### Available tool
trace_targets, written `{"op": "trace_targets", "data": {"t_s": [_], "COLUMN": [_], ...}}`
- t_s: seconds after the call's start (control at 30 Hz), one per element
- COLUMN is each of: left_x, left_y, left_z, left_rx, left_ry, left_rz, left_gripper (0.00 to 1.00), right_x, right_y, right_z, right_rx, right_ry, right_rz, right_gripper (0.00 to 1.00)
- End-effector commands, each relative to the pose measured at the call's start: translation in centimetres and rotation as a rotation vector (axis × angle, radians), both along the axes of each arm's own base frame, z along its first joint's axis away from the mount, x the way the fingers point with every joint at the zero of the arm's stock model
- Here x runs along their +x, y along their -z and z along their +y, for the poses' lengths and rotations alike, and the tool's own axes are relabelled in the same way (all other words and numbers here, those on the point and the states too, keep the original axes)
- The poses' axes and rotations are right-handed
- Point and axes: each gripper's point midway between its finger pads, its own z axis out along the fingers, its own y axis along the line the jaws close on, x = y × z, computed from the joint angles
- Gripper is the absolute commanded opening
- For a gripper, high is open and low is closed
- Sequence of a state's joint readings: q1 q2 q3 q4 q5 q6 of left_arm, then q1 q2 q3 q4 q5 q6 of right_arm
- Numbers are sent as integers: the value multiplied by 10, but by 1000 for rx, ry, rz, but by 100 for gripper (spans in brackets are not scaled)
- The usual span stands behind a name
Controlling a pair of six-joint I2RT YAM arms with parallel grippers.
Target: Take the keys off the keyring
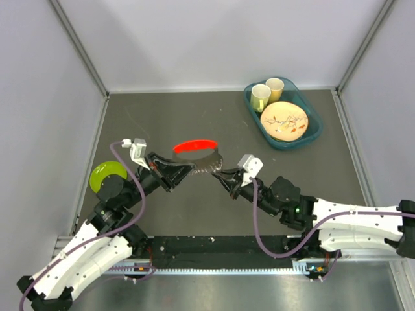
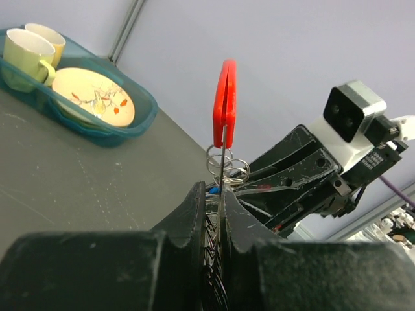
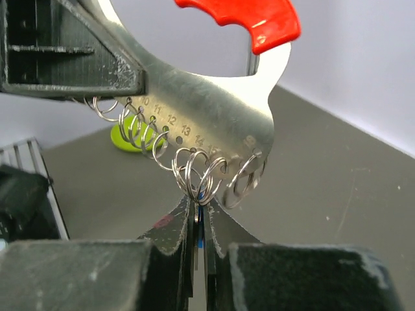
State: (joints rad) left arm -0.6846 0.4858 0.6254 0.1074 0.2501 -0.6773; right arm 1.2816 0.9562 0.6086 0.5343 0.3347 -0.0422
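A flat silver metal plate (image 1: pixel 206 163) with a curved red plastic grip (image 1: pixel 193 146) hangs in the air between my grippers. Several small silver keyrings (image 3: pixel 201 175) hang from numbered holes along its edge (image 3: pixel 207 110). My left gripper (image 1: pixel 188 170) is shut on the plate's edge (image 2: pixel 221 162), seen edge-on in the left wrist view. My right gripper (image 1: pixel 217 175) is shut on a thin key with a blue head (image 3: pixel 202 227) hanging from a cluster of rings, its tips (image 3: pixel 200 206) just under them. No red-headed key shows.
A green plate (image 1: pixel 107 176) lies at the left behind the left arm. A teal tray (image 1: pixel 316 129) at the back right holds two cups (image 1: pixel 260 97) and a patterned plate (image 1: pixel 284 120). Grey walls enclose the mat.
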Motion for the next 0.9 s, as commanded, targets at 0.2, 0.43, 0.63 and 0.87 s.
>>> {"op": "trace_targets", "data": {"t_s": [0.2, 0.43, 0.63, 0.87], "left_x": [24, 19, 6, -29], "left_y": [39, 24, 2, -8], "left_z": [26, 48, 41, 5], "left_rx": [107, 166, 260, 370], "left_ry": [-196, -273, -194, 113], "left_rz": [67, 12, -161, -404], "left_gripper": [56, 62, 62, 61], "right_x": [11, 1, -12, -36], "right_y": [-32, -32, -25, -31], "right_z": [-50, -51, -51, -42], "right_rx": [-204, -369, -540, -564], "right_ry": [132, 50, -67, -232], "right_rz": [-134, -203, -233, -322], "right_gripper": [0, 0, 0, 0]}}
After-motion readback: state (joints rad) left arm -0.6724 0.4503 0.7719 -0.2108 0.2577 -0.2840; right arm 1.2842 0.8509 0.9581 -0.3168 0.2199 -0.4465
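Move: The left fingers grip the keyring plate's back end; its middle is about 3 cm ahead of them, 2 cm right, at their height. The right fingers hold the blue key; from them the plate's middle lies about 2 cm forward, 4 cm left and 4 cm up. Its red handle is 2 cm forward, 6 cm left and 9 cm up. The teal tray stands some 28 cm forward, 28 cm right and 28 cm below. Rightward, away from the left hand, the right hand draws the pinched blue key about 5 cm, then tips its fingers down to some 35 degrees while easing slightly back. The left fingers open and let go of the keyring plate; that hand dips about 5 cm, edging left and forward, then rises and draws back as its wrist turns. ##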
